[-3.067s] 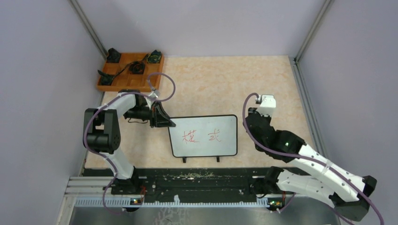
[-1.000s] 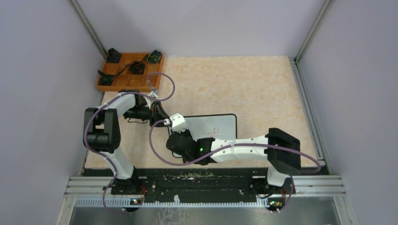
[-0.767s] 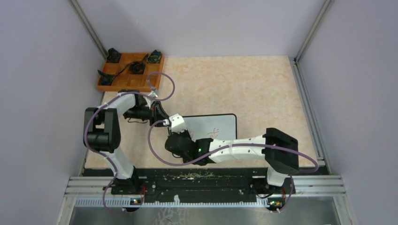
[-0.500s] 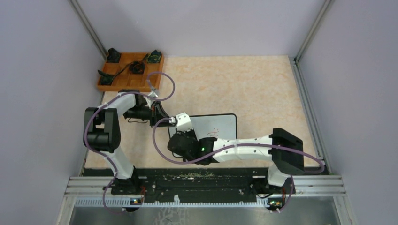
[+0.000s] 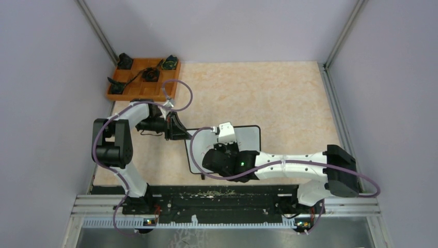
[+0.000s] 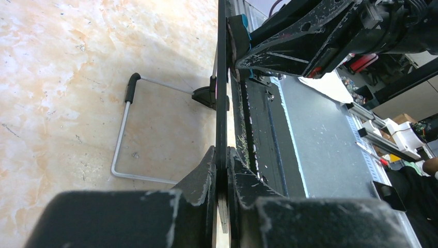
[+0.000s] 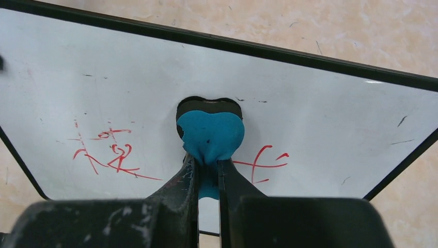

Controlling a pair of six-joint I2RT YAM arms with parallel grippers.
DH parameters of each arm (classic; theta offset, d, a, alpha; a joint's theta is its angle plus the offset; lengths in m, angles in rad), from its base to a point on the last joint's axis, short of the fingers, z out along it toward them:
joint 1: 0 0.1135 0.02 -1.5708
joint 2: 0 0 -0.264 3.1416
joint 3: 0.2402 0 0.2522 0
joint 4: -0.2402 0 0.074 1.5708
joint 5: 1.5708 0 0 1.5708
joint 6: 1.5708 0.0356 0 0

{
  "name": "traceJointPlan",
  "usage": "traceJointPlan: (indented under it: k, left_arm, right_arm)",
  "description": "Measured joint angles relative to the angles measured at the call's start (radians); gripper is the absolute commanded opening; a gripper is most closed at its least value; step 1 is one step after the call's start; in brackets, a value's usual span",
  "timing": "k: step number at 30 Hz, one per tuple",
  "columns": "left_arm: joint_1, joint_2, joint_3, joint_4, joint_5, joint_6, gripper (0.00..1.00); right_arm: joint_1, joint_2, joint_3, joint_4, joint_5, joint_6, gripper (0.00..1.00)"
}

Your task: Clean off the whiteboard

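The whiteboard [image 5: 249,136] stands on the table's near middle, mostly covered by my right arm. In the right wrist view the whiteboard [image 7: 320,98] shows red marks left [image 7: 111,157] and right [image 7: 263,163] of a blue eraser [image 7: 210,135]. My right gripper [image 7: 207,166] is shut on the eraser and presses it on the board face; it also shows in the top view [image 5: 221,155]. My left gripper [image 5: 178,132] is shut on the board's left edge [image 6: 222,77], jaws clamped either side [image 6: 222,157].
An orange compartment tray [image 5: 120,94] with black items sits at the back left. A black rail [image 5: 217,199] runs along the near edge. The board's wire foot [image 6: 124,134] rests on the table behind it. Walls close in left and right.
My right arm came onto the board from the right, reached its left side, and has now swept back toward the middle with the eraser. The red writing is thinner. The left arm holds still.
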State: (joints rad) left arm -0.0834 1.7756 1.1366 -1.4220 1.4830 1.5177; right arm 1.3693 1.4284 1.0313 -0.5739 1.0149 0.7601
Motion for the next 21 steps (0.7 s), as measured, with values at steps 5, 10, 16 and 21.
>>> traceJointPlan:
  k: [5,10,16,21]
  left_arm:
    - [0.0,0.0,0.0,0.0,0.0,0.0,0.0]
    - [0.001,0.0,0.0,0.0,-0.001,-0.007,0.0]
    - [0.003,0.0,0.002,0.005,-0.004,-0.007,0.0]
    - [0.007,0.002,0.006,0.006,-0.01,-0.013,0.0]
  right_arm:
    - [0.0,0.021,-0.005,0.071,-0.018,-0.053,0.0]
    - [0.008,0.13,0.052,0.153,-0.068,-0.119,0.0]
    - [0.016,0.223,0.118,0.243,-0.145,-0.174,0.0]
    - [0.018,0.239,0.13,0.251,-0.153,-0.169,0.0]
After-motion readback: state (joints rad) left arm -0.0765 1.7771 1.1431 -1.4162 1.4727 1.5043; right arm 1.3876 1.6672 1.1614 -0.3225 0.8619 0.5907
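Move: The left red character lies about 7 cm to the right gripper's left, 2 cm ahead and 2 cm below. The right character is 4 cm to the right gripper's right, also 2 cm ahead and 2 cm below. The board's left edge, where the left gripper grips it, is some 15 cm left, 3 cm ahead and 3 cm higher. From the left gripper, the left character lies about 8 cm right, 1 cm back and 5 cm lower. Sweep the right gripper left about 9 cm along the whiteboard, letting it sink some 2.5 cm, so the blue eraser it still pinches rubs over the left red character and on towards the left gripper. Turn the wrist about 10 degrees counter-clockwise, easing off at the end; keep the left gripper still, holding the board's left edge. ##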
